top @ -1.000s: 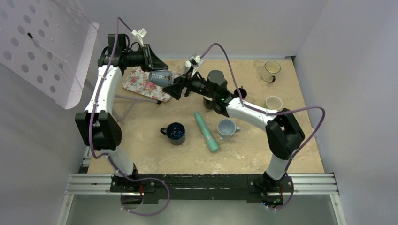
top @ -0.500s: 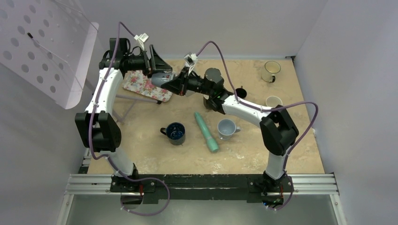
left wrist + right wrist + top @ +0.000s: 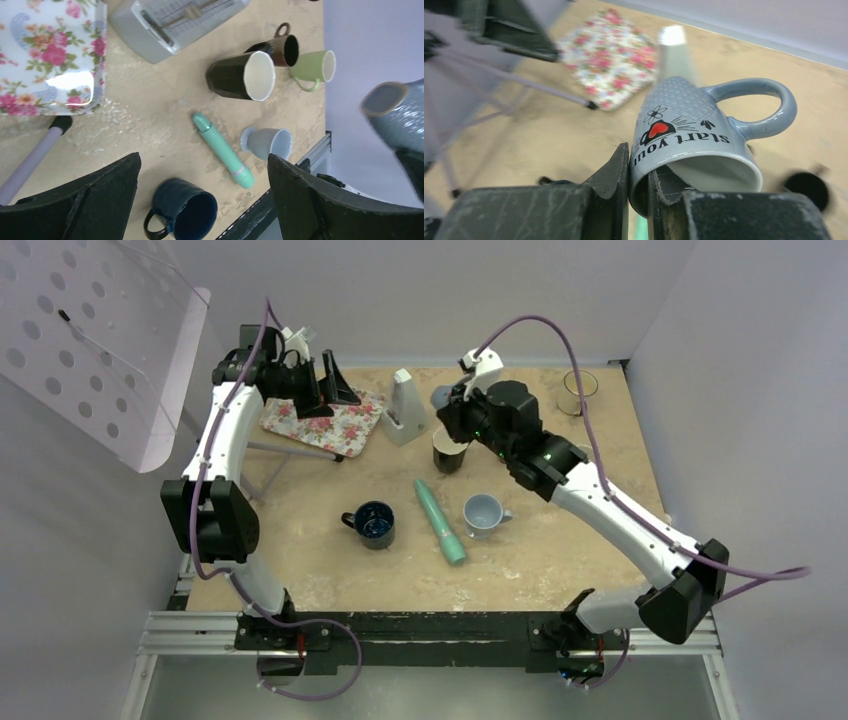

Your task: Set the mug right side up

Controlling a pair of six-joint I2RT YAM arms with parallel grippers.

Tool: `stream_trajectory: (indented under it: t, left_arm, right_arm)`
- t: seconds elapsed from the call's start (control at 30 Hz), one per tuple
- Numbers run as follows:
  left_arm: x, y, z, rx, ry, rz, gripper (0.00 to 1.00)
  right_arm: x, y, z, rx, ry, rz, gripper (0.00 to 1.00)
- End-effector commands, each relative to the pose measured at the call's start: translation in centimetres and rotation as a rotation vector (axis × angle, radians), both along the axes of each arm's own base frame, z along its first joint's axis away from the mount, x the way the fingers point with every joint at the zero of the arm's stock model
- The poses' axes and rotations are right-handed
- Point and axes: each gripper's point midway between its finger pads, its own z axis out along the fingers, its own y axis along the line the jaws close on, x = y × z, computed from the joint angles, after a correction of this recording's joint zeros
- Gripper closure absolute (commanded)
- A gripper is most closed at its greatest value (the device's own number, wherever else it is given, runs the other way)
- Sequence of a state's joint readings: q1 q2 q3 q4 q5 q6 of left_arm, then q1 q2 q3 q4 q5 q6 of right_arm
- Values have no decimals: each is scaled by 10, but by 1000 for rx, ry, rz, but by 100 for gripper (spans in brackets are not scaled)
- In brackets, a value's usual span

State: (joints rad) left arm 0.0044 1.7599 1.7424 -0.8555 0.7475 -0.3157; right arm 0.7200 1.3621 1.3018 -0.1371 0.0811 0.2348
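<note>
The mug (image 3: 694, 135) is grey-blue with a loop handle and the print "start your". It hangs in the air over the back middle of the table, its mouth turned toward the right wrist camera. My right gripper (image 3: 638, 165) is shut on its rim, one finger inside the wall and one outside. From above only a bit of the mug (image 3: 441, 396) shows past my right gripper (image 3: 452, 412). The left wrist view catches the mug (image 3: 400, 117) at its right edge. My left gripper (image 3: 335, 385) stands open and empty above the floral mat (image 3: 340, 425), well left of the mug.
On the table stand a dark blue mug (image 3: 374, 523), a teal cylinder (image 3: 440, 521), a light grey cup (image 3: 484, 514), a black faceted mug (image 3: 449, 453) and a white wedge-shaped device (image 3: 403, 408). A cream mug (image 3: 578, 390) sits back right. A green mug (image 3: 312, 67) stands beside a small brown one (image 3: 285, 50).
My left gripper opened, let go of the mug and sank a little. My right gripper shut on the mug's rim and carried it right as the arm swung out.
</note>
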Motion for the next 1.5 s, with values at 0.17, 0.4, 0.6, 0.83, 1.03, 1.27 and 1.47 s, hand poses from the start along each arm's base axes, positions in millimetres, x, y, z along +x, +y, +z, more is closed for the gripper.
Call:
stream_trajectory:
  t: [0.17,0.4,0.6,0.83,1.03,1.27,1.47]
  left_arm:
    - [-1,32,-31,208,12,68,0]
    - [-11,51,-38,340,-40,71,0]
    - [-16,58,-47,390,-39,55,0]
    - [-15,57,-53,385,-27,46,0]
    - [-15,57,-57,391,-25,36,0]
    - [-13,55,-53,377,-49,28,0]
    - [-4,58,-43,401,-118,36,0]
  right_arm:
    - [94,-136,-11,-363,98,-400,100]
    - [188,-152,-50,-408,201,-410,100]
    - [228,-147,-117,-439,322,-361,100]
    - [236,-138,-178,-469,423,-312,100]
    - [234,-138,-216,-500,492,-297,98]
    - [245,-134,-187,-462,423,-305,41]
    - [248,-133,-99,-376,245,-332,12]
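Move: My right hand already holds the blue-grey mug by its rim, high over the table. The clear spot where it will stand is about 22 cm ahead, 14 cm to my right and 28 cm down. The dark mug stands 7 cm ahead, 4 cm right; the brown mug 8 cm ahead, 18 cm right; the white stand 16 cm ahead, 5 cm left, all some 27 cm below. From my left hand the spot lies roughly 15 cm ahead, 32 cm right, 21 cm down. With my right hand I carry the mug right, then forward past the dark mug, and sink some 25 cm to the clear table beyond it, tipping the fingers steeply downward. There I open them to let go of the rim and rise about 3 cm. My left hand stays open, easing down and left about 8 cm, rolling some 20 degrees, and then stops. ##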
